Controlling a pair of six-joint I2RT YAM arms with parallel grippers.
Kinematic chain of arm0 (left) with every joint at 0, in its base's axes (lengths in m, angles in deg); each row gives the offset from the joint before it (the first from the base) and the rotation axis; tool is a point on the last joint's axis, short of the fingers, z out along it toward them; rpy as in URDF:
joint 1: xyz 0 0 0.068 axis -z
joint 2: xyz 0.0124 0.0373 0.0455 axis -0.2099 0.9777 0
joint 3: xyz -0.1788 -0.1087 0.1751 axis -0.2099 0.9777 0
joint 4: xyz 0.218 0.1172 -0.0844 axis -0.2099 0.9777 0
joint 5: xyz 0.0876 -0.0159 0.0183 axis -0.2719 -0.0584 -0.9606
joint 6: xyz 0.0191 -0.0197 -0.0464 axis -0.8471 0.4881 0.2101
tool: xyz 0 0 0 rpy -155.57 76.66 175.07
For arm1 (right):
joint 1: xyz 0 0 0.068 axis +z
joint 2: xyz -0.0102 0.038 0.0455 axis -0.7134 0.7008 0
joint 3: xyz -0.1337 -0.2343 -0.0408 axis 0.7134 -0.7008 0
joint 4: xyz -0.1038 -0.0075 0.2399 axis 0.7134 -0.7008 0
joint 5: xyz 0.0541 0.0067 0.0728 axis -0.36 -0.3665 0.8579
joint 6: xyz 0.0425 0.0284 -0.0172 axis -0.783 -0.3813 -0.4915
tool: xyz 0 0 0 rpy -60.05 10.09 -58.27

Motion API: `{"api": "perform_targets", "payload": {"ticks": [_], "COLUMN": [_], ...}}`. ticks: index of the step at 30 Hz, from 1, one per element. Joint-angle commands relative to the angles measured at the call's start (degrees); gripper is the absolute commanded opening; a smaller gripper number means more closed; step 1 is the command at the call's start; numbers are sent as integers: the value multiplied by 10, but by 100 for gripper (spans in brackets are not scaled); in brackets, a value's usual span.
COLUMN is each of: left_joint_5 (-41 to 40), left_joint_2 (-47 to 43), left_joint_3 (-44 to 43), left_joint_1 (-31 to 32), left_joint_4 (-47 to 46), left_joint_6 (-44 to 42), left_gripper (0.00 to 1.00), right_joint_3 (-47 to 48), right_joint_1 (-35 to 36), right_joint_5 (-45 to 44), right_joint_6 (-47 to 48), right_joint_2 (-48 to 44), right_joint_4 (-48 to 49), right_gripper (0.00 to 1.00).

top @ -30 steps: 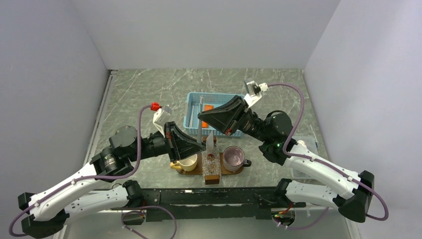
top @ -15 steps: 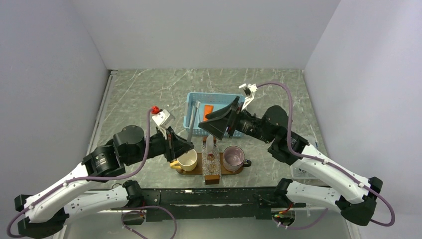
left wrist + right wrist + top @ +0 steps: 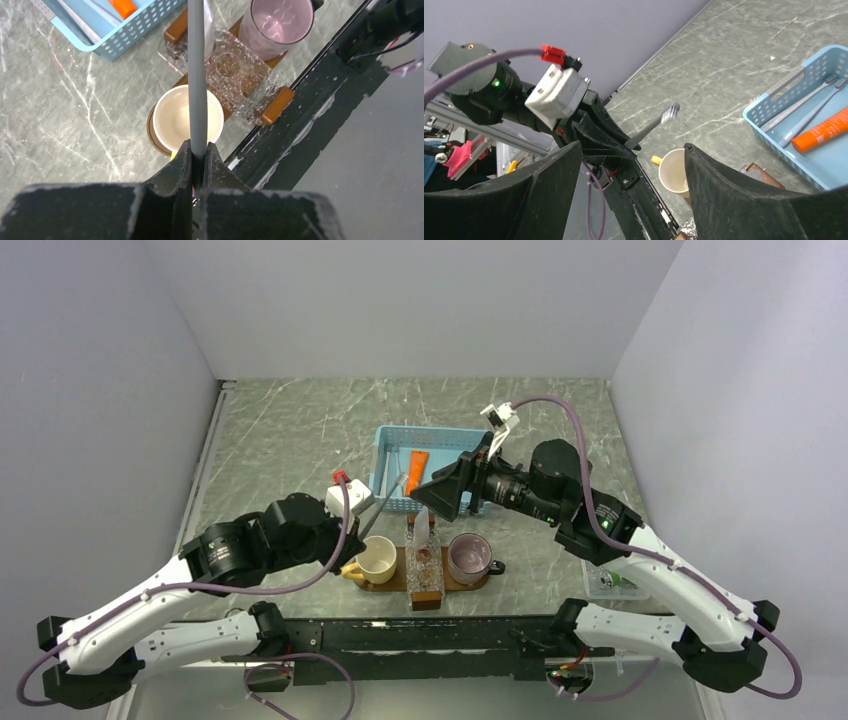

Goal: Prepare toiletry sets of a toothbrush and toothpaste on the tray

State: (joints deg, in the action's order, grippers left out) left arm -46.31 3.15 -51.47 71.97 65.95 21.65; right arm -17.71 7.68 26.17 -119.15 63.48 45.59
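My left gripper [image 3: 199, 152] is shut on the handle of a slim grey-blue toothbrush [image 3: 197, 75]. The toothbrush [image 3: 385, 505] slants up over the cream cup [image 3: 377, 558], bristles toward the basket. That cup stands at the left end of the dark-brown tray [image 3: 490, 578]. My right gripper [image 3: 425, 492] hangs open over the basket's near edge, holding nothing. Its view looks between its jaws at the toothbrush [image 3: 651, 127] and the left gripper. The orange toothpaste tube [image 3: 418, 462] lies in the light-blue basket [image 3: 385, 455] with two more toothbrushes [image 3: 809, 107].
On the tray also stand a clear glass holder [image 3: 424, 570] and a pink cup [image 3: 468, 557]. A small clear box [image 3: 610, 582] sits at the right near edge. The black frame rail [image 3: 420, 632] runs along the table's near side.
My right gripper has opened, let go of the toothbrush and drawn back right. The left gripper, still shut on the toothbrush, has pulled back left and tilted it.
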Motion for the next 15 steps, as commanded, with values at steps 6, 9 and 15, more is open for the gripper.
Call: {"api": "perform_targets", "payload": {"ticks": [6, 9, 15], "left_joint_5": [-39, -37, -37], "left_joint_2": [-3, -17, -43], "left_joint_3": [3, 18, 36], "left_joint_1": [43, 46, 52], "left_joint_4": [18, 4, -15], "left_joint_6": [-71, -86, -96], "left_gripper": [0, 0, 0], "right_joint_3": [41, 32, 16], "right_joint_1": [-34, -59, -93], "right_joint_5": [30, 56, 160], "right_joint_6": [-23, -35, -60], "right_joint_2": [55, 62, 76], "right_joint_4": [-70, -66, -29], "right_gripper": [77, 77, 76]}}
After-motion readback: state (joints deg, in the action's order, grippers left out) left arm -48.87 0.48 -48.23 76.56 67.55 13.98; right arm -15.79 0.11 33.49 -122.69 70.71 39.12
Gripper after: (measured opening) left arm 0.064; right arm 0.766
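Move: The left hand holds the toothbrush; the clear holder is about 11 cm to its right, 3 cm ahead and 20 cm down. The cream mug is 2 cm right and 3 cm ahead, the purple mug 19 cm right and 3 cm ahead. For the empty right hand, the orange toothpaste in the basket lies some 21 cm ahead, 1 cm left, 35 cm down; the basket's left-hand toothbrushes sit 4 cm left of that tube. Bring the right gripper, still wide open, down about 5 cm and forward 3 cm towards the basket, dipping its fingertips some 10 degrees. Meanwhile keep the left fingers shut on the toothbrush and ease that hand a couple of centimetres down, slightly back and left above the cream mug, turning it a little clockwise. ##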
